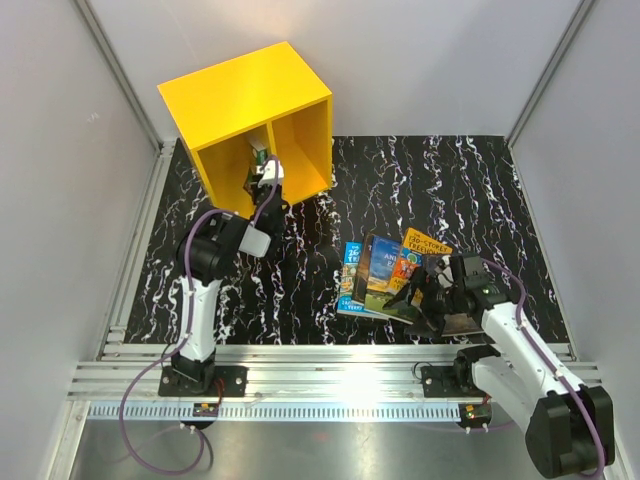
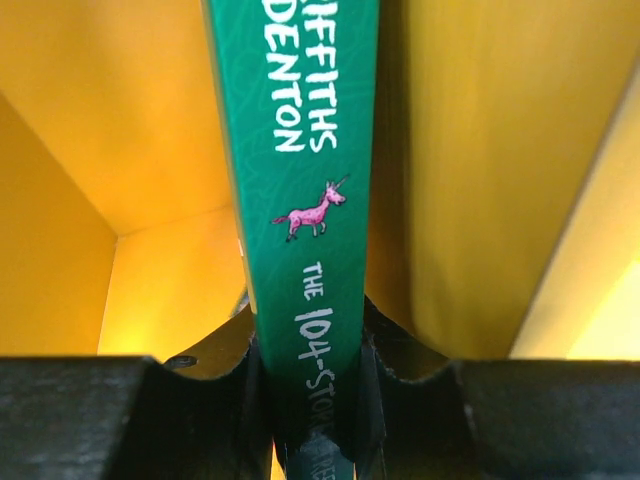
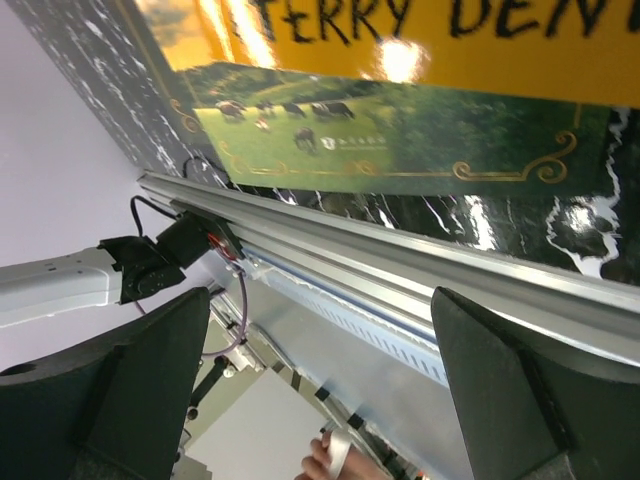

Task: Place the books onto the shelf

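Observation:
The yellow shelf (image 1: pixel 240 95) stands at the back left, its two openings facing the arms. My left gripper (image 1: pixel 264 172) reaches into the left compartment, shut on an upright green book (image 2: pixel 310 200). In the left wrist view the book's spine runs up between the jaws of the left gripper (image 2: pixel 315 405), with yellow shelf walls (image 2: pixel 120 110) on both sides. Several books (image 1: pixel 385 275) lie overlapping on the table's right half: blue, dark and orange-yellow covers. My right gripper (image 1: pixel 420 300) hovers open at their near right edge, holding nothing. Its wrist view shows an orange-yellow cover (image 3: pixel 400 40) and a green pasture cover (image 3: pixel 400 140).
Black marbled tabletop (image 1: pixel 460 190) is ringed by grey walls. An aluminium rail (image 3: pixel 400 260) runs along the near edge, below the right gripper (image 3: pixel 320 400). A person's hand (image 3: pixel 335 462) shows beyond the rail in the right wrist view.

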Motion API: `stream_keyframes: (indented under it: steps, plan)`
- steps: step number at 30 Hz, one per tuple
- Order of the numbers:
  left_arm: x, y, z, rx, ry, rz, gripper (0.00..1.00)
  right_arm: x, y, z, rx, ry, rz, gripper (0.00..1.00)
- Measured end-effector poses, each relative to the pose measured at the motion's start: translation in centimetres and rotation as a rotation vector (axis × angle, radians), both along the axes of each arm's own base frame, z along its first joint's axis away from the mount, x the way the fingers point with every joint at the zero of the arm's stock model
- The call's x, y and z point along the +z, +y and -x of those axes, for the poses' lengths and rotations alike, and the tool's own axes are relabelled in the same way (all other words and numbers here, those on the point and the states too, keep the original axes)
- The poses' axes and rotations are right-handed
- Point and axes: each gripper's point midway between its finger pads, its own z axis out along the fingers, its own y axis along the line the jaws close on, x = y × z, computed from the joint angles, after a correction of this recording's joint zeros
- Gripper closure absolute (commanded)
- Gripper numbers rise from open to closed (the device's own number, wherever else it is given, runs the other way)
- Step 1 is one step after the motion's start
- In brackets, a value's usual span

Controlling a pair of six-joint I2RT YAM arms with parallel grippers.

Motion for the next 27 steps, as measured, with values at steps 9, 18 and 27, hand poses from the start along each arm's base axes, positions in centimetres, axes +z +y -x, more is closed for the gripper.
stream_keyframes:
  steps: [9, 18, 27]
  plan:
    - [0.9, 0.0, -0.6, -0.02, -0.009, -0.052, 1.0, -1.9, 0.5, 0.1, -0.03, -0.015, -0.058, 0.0]
    - [1.7, 0.5, -1.7, -0.01, -0.026, -0.114, 0.43, -2.2, 1.1, -0.3, -0.062, -0.086, -0.128, 0.0]
    - [0.7, -0.5, -0.9, -0.029, -0.032, -0.051, 0.3, -1.7, 1.3, -0.8, -0.061, -0.127, -0.155, 0.0]
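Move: The left hand still grips the green treehouse book by its spine, the book's middle about 6 cm ahead, 2 left and 5 higher. The left compartment's middle lies some 4 cm forward and 7 left, the divider 5 ahead and 2 right. From the right hand, the orange treehouse book lies about 12 cm forward, 1 right and 6 below; Animal Farm 9 forward, 4 left; A Tale of Two Cities 7 forward, 14 right. Forward and up by a little under 2 cm each, the left hand works the held book deeper beside the divider, rolling its left side up about 5 degrees; then its fingers open to let go of the spine and it eases back, down and slightly right. The open right hand sinks about 2 cm and drifts left over the books' near edges, tilting some 10 degrees, touching nothing visibly. ##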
